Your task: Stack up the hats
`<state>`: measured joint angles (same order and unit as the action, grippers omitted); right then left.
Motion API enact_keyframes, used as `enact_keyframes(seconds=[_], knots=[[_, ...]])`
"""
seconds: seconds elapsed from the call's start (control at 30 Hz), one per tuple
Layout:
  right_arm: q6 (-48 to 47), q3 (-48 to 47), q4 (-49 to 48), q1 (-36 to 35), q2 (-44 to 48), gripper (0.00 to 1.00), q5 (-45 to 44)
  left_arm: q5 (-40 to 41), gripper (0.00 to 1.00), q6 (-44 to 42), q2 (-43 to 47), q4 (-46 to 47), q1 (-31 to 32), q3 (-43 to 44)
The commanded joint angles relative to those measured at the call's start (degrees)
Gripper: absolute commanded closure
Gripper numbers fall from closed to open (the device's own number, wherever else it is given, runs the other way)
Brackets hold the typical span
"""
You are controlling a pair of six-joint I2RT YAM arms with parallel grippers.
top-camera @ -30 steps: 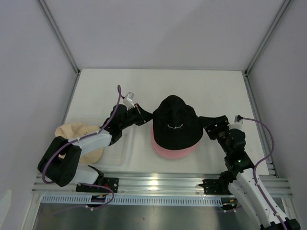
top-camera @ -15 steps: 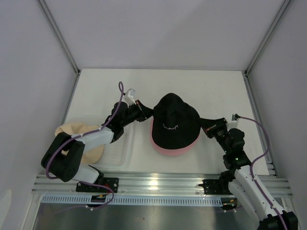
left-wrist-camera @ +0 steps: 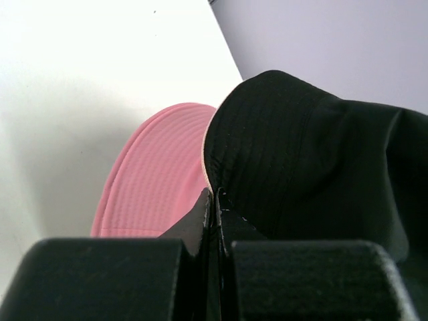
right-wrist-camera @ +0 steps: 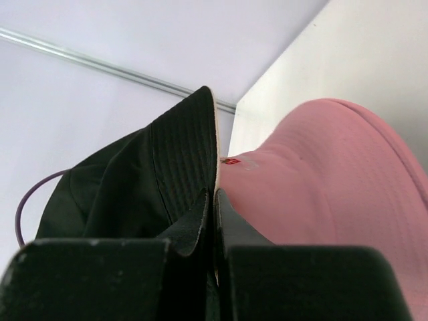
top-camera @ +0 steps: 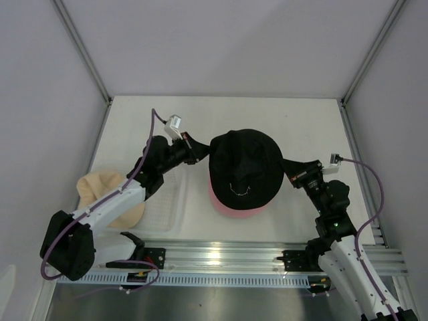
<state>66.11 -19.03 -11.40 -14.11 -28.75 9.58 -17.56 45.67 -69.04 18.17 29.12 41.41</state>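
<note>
A black hat [top-camera: 245, 167] with small white script hangs over a pink hat [top-camera: 235, 208], held up by its brim on both sides. My left gripper [top-camera: 200, 155] is shut on the black hat's left brim [left-wrist-camera: 231, 154]; the pink hat [left-wrist-camera: 160, 180] shows below it. My right gripper [top-camera: 287, 172] is shut on the right brim [right-wrist-camera: 184, 157], with the pink hat [right-wrist-camera: 334, 174] just beside the jaws. A beige hat [top-camera: 110, 194] lies at the left under the left arm.
A clear shallow plastic tray [top-camera: 166, 207] lies between the beige hat and the pink hat. White walls and metal posts close off the table at the back and sides. A metal rail [top-camera: 221, 257] runs along the near edge.
The right gripper has closed on the black hat's right brim. Both arms have since raised the black hat and shifted it slightly toward the back, covering more of the pink hat's near edge.
</note>
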Motion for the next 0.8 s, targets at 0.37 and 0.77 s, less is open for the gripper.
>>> enact_keyframes(seconds=[0.37, 0.77], knots=[[-5.90, -0.05, 11.22, 0.13, 4.93, 1.00, -4.21, 2.35, 0.99, -1.73, 5.58, -4.47, -0.03, -3.61], [-11.88, 2.23, 8.41, 0.13, -5.96, 1.00, -8.71, 4.46, 0.99, 0.47, -9.80, 0.46, 0.05, -3.17]])
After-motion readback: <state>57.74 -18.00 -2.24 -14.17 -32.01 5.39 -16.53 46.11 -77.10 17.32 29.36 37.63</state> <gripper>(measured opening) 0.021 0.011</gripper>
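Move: Each hand already holds one side of the black hat's brim, above the pink hat it is to go over. The pink hat's middle lies about 13 cm to the right of the left hand, 7 cm back and some 9 cm below it; from the right hand it is about 13 cm left, 3 cm back and 9 cm below. The clear bin sits roughly 27 cm left of the left hand and 8 cm back, the beige hat 37 cm left and 7 cm back, both some 20 cm lower. Down together, after a slight rise of about 1 cm, both hands lower the black hat over the pink hat, the left ending some 8.5 cm lower and the right about 7 cm. The left eases back nearly 2 cm before coming forward again as it sinks; both hands tip fingers-down about 10 degrees. Their shut fingers keep pinching the brim at opposite sides. ##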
